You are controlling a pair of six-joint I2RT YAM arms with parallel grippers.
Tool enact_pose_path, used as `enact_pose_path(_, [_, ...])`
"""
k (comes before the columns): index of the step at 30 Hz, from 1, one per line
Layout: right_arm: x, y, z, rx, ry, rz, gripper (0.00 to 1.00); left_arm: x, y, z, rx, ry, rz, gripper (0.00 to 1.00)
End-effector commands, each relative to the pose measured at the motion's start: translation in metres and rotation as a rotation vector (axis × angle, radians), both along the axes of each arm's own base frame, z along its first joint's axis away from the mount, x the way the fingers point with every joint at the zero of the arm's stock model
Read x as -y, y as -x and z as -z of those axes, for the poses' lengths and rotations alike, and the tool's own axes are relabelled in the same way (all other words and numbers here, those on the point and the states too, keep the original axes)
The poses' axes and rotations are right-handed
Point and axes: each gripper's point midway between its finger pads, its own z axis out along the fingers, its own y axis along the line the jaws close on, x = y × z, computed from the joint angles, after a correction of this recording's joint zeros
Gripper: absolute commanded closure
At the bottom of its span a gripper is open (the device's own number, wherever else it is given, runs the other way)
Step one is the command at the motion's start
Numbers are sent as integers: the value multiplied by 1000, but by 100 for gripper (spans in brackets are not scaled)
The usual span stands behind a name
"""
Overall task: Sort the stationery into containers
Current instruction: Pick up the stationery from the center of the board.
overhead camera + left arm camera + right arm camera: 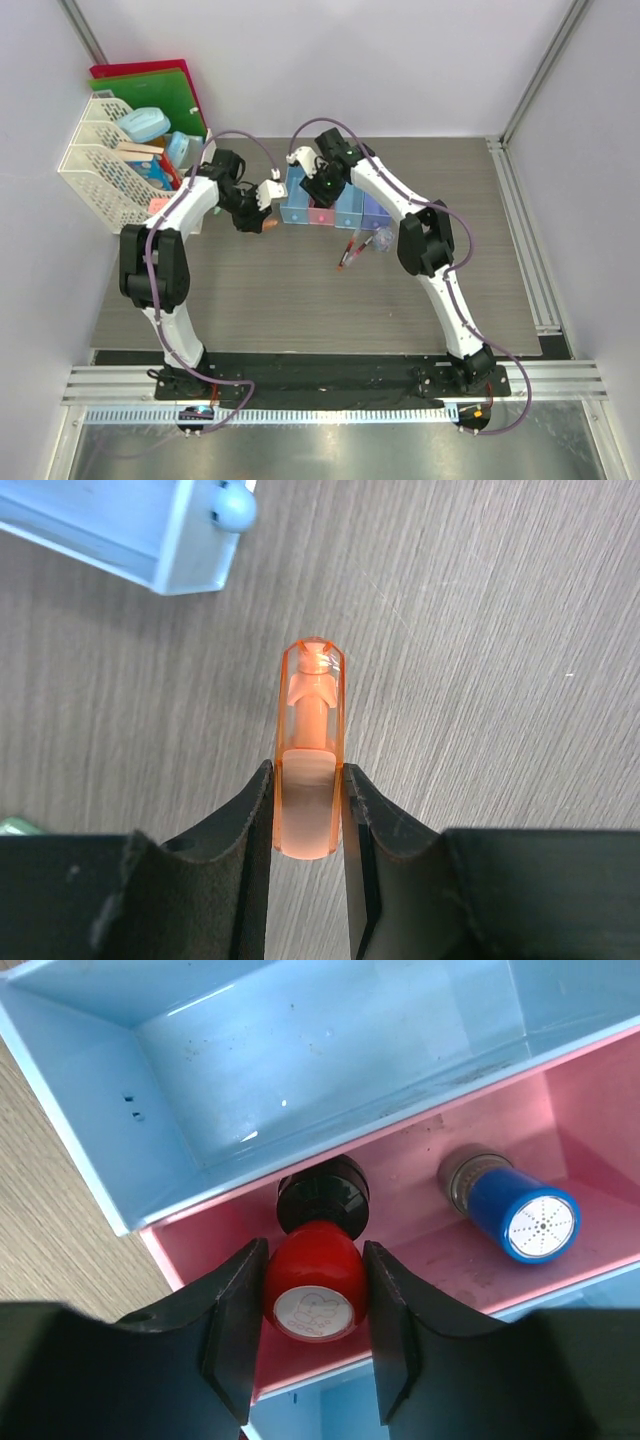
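Note:
My left gripper [262,207] [307,785] is shut on the short orange marker [310,710], holding it by its end above the wood table, just left of the row of bins. My right gripper [322,190] [315,1305] is shut on a red round-topped stamp [313,1278] with a black base, held inside the pink bin [590,1110]. A blue stamp [520,1215] lies in that same pink bin. The light blue bin [300,1050] beside it holds nothing. Two red-and-black pens [350,250] and a clear bluish lump [383,240] lie on the table in front of the bins [372,208].
The white lattice rack [100,170] with boxes and green and red folders stands at the far left. A corner of a light blue bin [150,530] shows in the left wrist view, and a small green piece [15,826] at its left edge.

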Motion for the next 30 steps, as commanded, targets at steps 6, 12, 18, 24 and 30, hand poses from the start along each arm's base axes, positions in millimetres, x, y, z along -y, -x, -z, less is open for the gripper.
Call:
enact_pose_path(6, [-17, -6, -54, 113, -73, 12, 35, 3, 0, -26, 52, 77, -53, 100])
enact_pose_path(12, [-17, -8, -99, 196, -134, 41, 30, -1, -5, -42, 118, 77, -113, 100])
enact_pose_path(18, [-5, -10, -158, 311, -169, 87, 28, -3, -18, -63, 186, 90, -175, 100])
enact_pose_path(24, [49, -14, -202, 392, -169, 203, 27, 18, -36, -89, 136, 224, -312, 100])
enact_pose_path(30, [131, -6, -168, 320, -141, 335, 27, 80, -43, -105, 82, 307, -285, 100])
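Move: The right gripper still pinches the red-topped bottle, its middle about 2 cm below the hand, inside the pink compartment, whose centre lies 2 cm ahead and 4 cm below. The blue bottle stands roughly 4 cm ahead and 2 cm right of that hand, 4 cm down. The left gripper already holds the orange marker up; from it the left light-blue compartment lies some 6 cm ahead, 6 cm right and 5 cm below, the green marker 4 cm ahead, 11 cm left and 7 cm down. Open the right fingers wide straight away to let go of the red-topped bottle, barely shifting the hand, then raise them steeply out of the pink compartment, about 19 cm, swinging right late in the climb and tilting the fingertips outward. Keep the orange marker pinched in the left gripper; hover briefly, then lift it some 8 cm, turning counter-clockwise and finally easing forward and right to shrink the sideways gap to the box. ##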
